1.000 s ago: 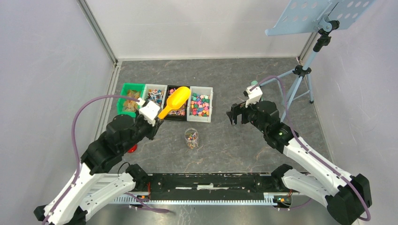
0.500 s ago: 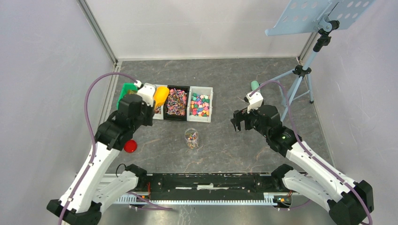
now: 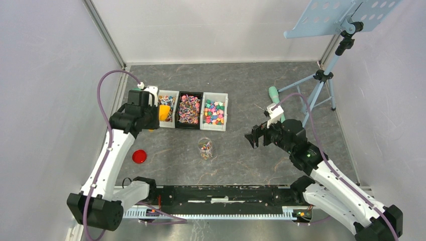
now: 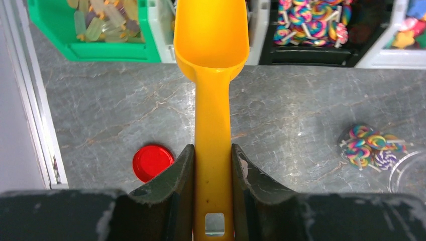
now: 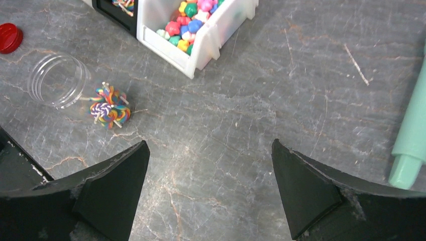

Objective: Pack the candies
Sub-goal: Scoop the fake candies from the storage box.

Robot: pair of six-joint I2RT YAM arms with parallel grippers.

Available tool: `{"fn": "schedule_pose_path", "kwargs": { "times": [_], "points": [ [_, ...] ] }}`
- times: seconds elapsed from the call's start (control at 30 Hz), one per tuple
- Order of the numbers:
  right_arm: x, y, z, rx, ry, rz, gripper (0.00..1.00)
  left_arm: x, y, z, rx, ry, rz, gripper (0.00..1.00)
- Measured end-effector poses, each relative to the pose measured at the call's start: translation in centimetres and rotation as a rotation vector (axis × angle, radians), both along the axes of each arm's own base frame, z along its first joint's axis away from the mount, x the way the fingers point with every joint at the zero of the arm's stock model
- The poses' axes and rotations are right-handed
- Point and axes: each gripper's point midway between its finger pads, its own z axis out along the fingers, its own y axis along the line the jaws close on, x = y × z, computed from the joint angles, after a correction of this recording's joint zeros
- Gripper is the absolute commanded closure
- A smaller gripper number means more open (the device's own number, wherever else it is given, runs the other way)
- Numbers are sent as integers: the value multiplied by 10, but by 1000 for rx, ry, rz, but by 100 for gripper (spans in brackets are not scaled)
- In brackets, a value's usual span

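Note:
The candies fill a row of bins: tiny multicoloured sweets (image 3: pixel 214 111) (image 5: pixel 188 22) in the right white bin, swirl lollipops (image 3: pixel 189 109) in the black bin, wrapped sweets (image 3: pixel 168 99) in the left white bin. An upright clear jar (image 3: pixel 205 148) (image 5: pixel 58 80) holds a few swirl lollipops (image 4: pixel 369 148). My left gripper (image 4: pixel 212 150) (image 3: pixel 152 113) is shut on the handle of an orange scoop (image 4: pixel 211 45) (image 3: pixel 164 111). Its empty bowl hangs over the left white bin's front edge. My right gripper (image 5: pixel 211 150) (image 3: pixel 253 136) hovers open over bare table, right of the jar.
A red round lid (image 3: pixel 139 156) (image 4: pixel 152 162) lies on the table, left of the jar. A green bin (image 4: pixel 95 30) stands at the row's left end. A mint-green stick (image 3: pixel 275 100) (image 5: pixel 409 145) lies right of my right gripper. A tripod stand (image 3: pixel 321 75) occupies the back right.
My left arm swung left with the scoop, from over the black bin to the left white bin, uncovering the red lid. My right gripper drew back toward the near edge.

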Motion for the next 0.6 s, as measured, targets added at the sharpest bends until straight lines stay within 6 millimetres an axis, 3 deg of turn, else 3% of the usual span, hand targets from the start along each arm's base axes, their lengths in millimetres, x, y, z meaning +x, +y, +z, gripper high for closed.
{"fn": "schedule_pose_path", "kwargs": {
  "times": [0.13, 0.4, 0.6],
  "points": [
    [-5, -2, -10, 2, 26, -4, 2, 5, 19, 2, 2, 18, 90, 98],
    [-6, -4, -8, 22, 17, -19, 2, 20, 61, 39, -3, -49, 245, 98],
    [-12, -5, -19, 31, 42, -17, 2, 28, 79, 31, 45, 33, 286, 98]
  ]
}}
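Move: The green bin of fake candies lies about 8 cm ahead of the left gripper and 9 cm to its left, some 14 cm below. The white lollipop bin is also about 8 cm ahead but 2 cm to the right, under the held scoop's blade. The red lid sits some 11 cm back and 8 cm left. From the right gripper the green bin is about 11 cm ahead and 44 cm left. Swing the left gripper, still pinching the scoop by its handle, about 8 cm left and 3 cm forward, from above the white lollipop bin to the green bin. Arc up some 4 cm on the way, easing down slightly at the end, and turn the wrist about 15 degrees counter-clockwise. Let the open right hand sink about 2 cm, easing back slightly. ##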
